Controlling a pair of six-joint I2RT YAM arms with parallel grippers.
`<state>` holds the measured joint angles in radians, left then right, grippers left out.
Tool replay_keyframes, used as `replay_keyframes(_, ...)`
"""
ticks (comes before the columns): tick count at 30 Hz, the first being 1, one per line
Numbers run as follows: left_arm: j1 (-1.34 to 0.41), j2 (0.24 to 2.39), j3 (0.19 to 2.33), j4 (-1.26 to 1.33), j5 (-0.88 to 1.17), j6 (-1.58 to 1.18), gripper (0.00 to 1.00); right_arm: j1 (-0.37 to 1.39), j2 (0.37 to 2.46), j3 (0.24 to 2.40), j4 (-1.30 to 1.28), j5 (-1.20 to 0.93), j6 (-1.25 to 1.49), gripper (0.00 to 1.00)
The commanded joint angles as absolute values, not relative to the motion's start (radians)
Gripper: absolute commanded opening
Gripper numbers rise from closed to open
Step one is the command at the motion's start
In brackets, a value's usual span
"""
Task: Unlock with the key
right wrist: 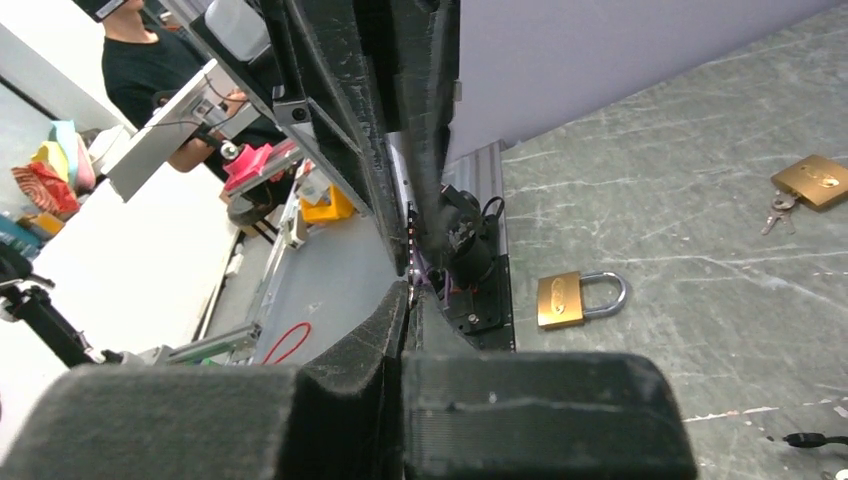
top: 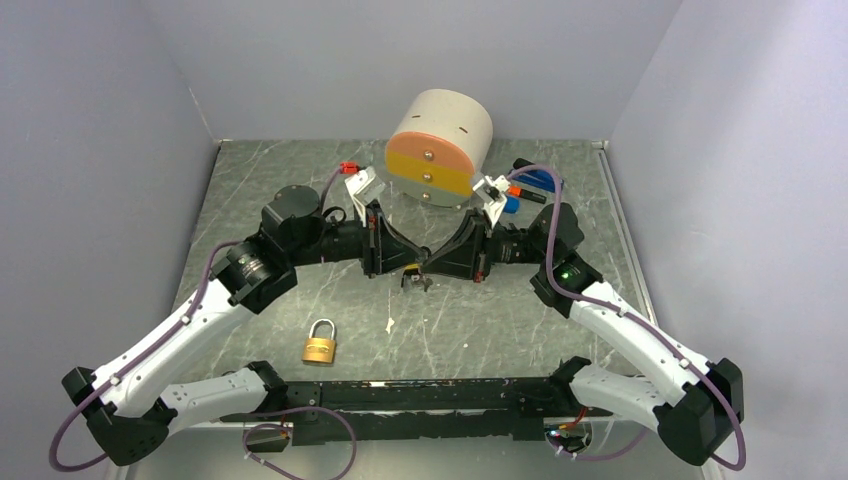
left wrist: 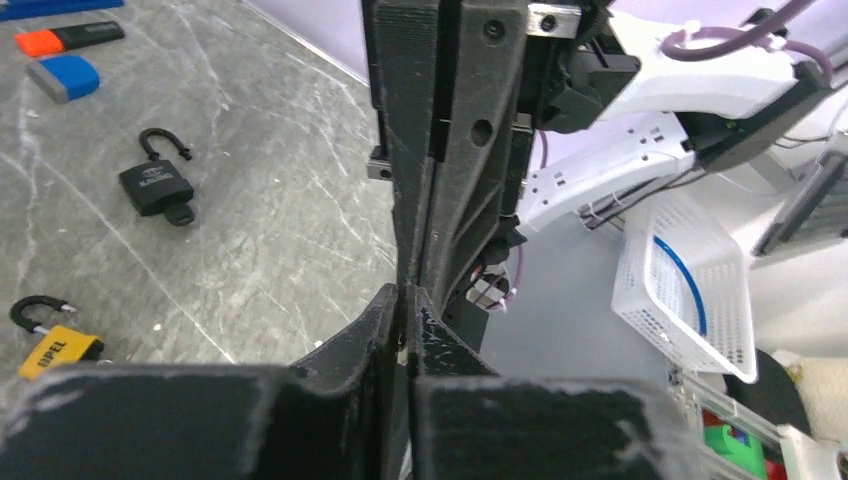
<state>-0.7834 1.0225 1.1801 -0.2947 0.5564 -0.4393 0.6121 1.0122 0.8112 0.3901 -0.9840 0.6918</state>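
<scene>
Above the middle of the table my left gripper (top: pixel 410 263) and right gripper (top: pixel 430 262) meet tip to tip. Both are shut, and a small key bunch (top: pixel 415 281) lies on the table below. In the left wrist view my gripper (left wrist: pixel 408 292) has its jaws pressed together with only a thin sliver between them. The right wrist view shows my gripper (right wrist: pixel 410 287) closed the same way, and the key is hidden there. A brass padlock (top: pixel 320 345) with a closed shackle lies on the table near the right arm, also seen as the brass padlock (right wrist: pixel 577 298).
A black padlock (left wrist: pixel 157 186) lies on the right side and a yellow padlock (left wrist: pixel 56 345) near the middle. A second brass padlock (right wrist: pixel 812 181) lies with keys (right wrist: pixel 776 212) beside it. A beige drum (top: pixel 438 148) stands at the back, with an orange marker (left wrist: pixel 68 37) and a blue one (left wrist: pixel 63 76) nearby.
</scene>
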Motion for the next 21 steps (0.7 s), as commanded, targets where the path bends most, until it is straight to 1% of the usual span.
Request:
replay_keyframes(1,-0.787,0.987,1.193,-0.27,0.444,-0.466,0.32,0.611,0.979,0.811,0.388,-0.915,0.651,0.0)
replay_keyframes(2,-0.787,0.983,1.197,-0.289,0.39,-0.473,0.41,0.612,0.974,0.808,0.371,-0.897,0.641,0.0)
replay_keyframes(3,-0.787,0.977,1.201,-0.312,0.33,-0.479,0.69,0.612,0.969,0.804,0.356,-0.877,0.63,0.0)
replay_keyframes(4,-0.786,0.965,1.203,-0.352,0.232,-0.495,0.86,0.611,0.961,0.8,0.33,-0.855,0.617,0.0)
replay_keyframes(5,-0.787,0.958,1.205,-0.393,0.116,-0.518,0.93,0.61,0.955,0.798,0.309,-0.826,0.6,0.0)
replay_keyframes(7,-0.787,0.955,1.216,-0.522,-0.128,-0.589,0.94,0.61,0.942,0.786,0.282,-0.789,0.58,0.0)
replay_keyframes(9,-0.787,0.976,1.241,-0.703,-0.346,-0.695,0.94,0.608,0.933,0.772,0.262,-0.766,0.569,0.0)
replay_keyframes(12,-0.786,1.032,1.282,-0.98,-0.547,-0.903,0.94,0.608,0.925,0.763,0.219,-0.739,0.547,0.0)
replay_keyframes(16,-0.785,1.097,1.244,-1.224,-0.589,-1.114,0.94,0.609,0.923,0.756,0.176,-0.714,0.52,0.0)
replay_keyframes(18,-0.785,1.104,1.167,-1.241,-0.55,-1.181,0.94,0.608,0.928,0.756,0.161,-0.71,0.514,0.0)
replay_keyframes(21,-0.772,1.111,1.03,-1.183,-0.443,-1.238,0.94,0.608,0.937,0.755,0.154,-0.709,0.512,0.0)
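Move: The brass padlock near the table's front edge lies about 22 cm to the left of the left hand, some 2 cm farther out and 36 cm below it. The white scrap is roughly 6 cm ahead and 7 cm left of this hand, the yellow padlock 20 cm ahead and 2 cm left, both down on the table. From the right hand, its tips already shut on the key, the brass padlock is about 23 cm left, 3 cm ahead and 34 cm below. Opening wide first, the left fingers let go of the key at the meeting point, then the hand swings forward, left and down towards the brass padlock, ending some 16 cm left and 17 cm lower, its wrist turning counter-clockwise until the fingers point forward and down. Meanwhile the right hand keeps its pinch on the key, sinking a few centimetres and easing forward, turning about 15 degrees clockwise. ##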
